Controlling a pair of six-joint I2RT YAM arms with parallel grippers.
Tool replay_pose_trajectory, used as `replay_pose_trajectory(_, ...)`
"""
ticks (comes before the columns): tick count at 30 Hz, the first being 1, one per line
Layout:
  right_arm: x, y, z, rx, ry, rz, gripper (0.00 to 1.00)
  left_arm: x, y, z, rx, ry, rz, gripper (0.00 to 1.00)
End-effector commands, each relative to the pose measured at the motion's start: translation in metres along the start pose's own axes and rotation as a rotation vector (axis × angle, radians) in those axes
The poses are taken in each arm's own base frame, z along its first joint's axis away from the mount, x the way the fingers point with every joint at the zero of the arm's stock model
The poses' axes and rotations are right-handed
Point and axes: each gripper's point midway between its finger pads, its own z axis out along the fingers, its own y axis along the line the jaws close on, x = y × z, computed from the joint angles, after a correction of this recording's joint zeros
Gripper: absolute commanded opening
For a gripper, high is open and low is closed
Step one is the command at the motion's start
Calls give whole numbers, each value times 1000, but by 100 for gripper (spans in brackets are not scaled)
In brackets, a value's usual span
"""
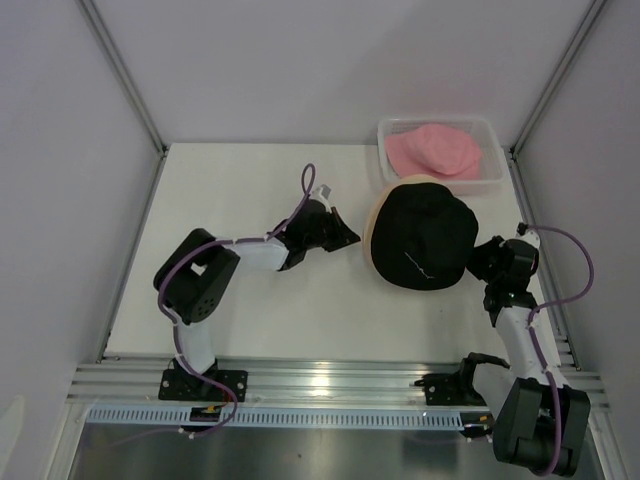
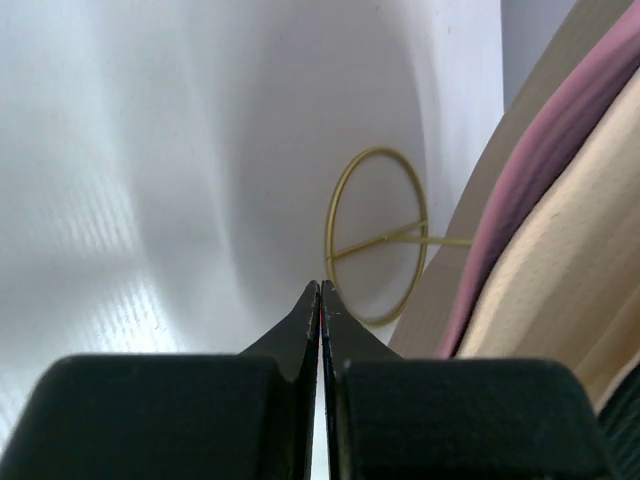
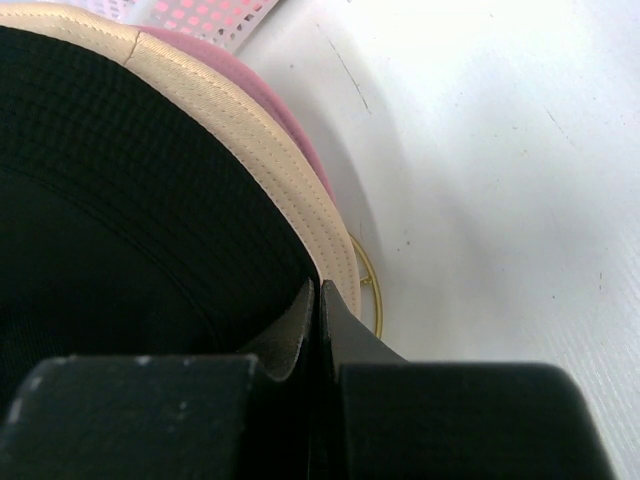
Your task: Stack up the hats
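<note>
A black hat (image 1: 425, 235) lies on top of a pile at the table's right middle. Under it show a beige hat's brim (image 1: 373, 226) and, in the right wrist view, a pink hat's brim (image 3: 292, 132) beneath the beige brim (image 3: 290, 195). The pile rests on a gold wire stand (image 2: 385, 239). A second pink hat (image 1: 437, 148) lies in the clear bin. My left gripper (image 1: 351, 238) is shut and empty just left of the pile (image 2: 320, 288). My right gripper (image 1: 478, 257) is shut at the black hat's right edge (image 3: 318, 290), with that edge pinched between its jaws.
The clear plastic bin (image 1: 492, 178) stands at the back right corner, just behind the pile. White walls enclose the table on the left, back and right. Bare tabletop (image 1: 250, 190) lies to the left of and behind the left arm.
</note>
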Motion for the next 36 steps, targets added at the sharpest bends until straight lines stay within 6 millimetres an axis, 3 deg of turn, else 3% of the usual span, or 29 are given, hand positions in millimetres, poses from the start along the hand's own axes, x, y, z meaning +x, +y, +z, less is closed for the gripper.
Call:
replay_pose_trajectory(1, -7, -1, -5, 45, 1, -45, 0, -9, -6, -16, 47, -19, 43, 1)
replay_pose_trajectory(6, -16, 15, -10, 20, 4, -69, 0, -42, -32, -53, 176, -41, 124, 1)
replay_pose_trajectory(8, -20, 18, -11, 23, 10, -80, 0, -60, -47, -74, 230, -69, 176, 8)
replay_pose_trajectory(12, -24, 25, -9, 15, 32, -92, 0, -80, -75, -108, 314, -113, 316, 62)
replay_pose_trajectory(15, -27, 33, -7, -12, 34, -94, 0, -81, -107, -125, 456, -100, 422, 82)
replay_pose_trajectory(16, -25, 34, -5, -19, 43, -94, 0, -80, -128, -134, 551, -82, 464, 92)
replay_pose_trajectory(19, -25, 38, -2, -32, 50, -103, 0, -68, -133, -127, 632, 10, 438, 95)
replay_pose_trajectory(23, -25, 41, 1, -40, 58, -114, 0, -68, -147, -114, 748, 35, 401, 93)
replay_pose_trajectory(27, -28, 46, 2, -51, 58, -128, 0, -69, -145, -85, 750, 61, 342, 92)
replay_pose_trajectory(36, -36, 54, 5, -66, 54, -154, 0, -72, -150, -54, 760, 93, 274, 90)
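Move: The left hand, shut and empty, is beside the left rim of the hat stack; the black hat's middle lies about 15 cm to its right, level with it fore and aft and some 5 cm higher. The tan hat's middle is about 13 cm right, 1 cm ahead and 3 cm up, and the white basket 22 cm ahead, 20 cm right and 6 cm lower. From the right hand, already on the black brim, that hat's middle is 5 cm ahead, 12 cm left and 3 cm up. Still pinching the black hat's right brim, the right hand eases it up and forward, roughly 3 cm in all, with a slight drift left. The left hand swings left, clear of the stack, and rises about 18 cm while opening wide and tilting its fingers up, then turns clockwise some 30 degrees, travels back right and sinks about 5 cm to the hat's far left edge, still open. ##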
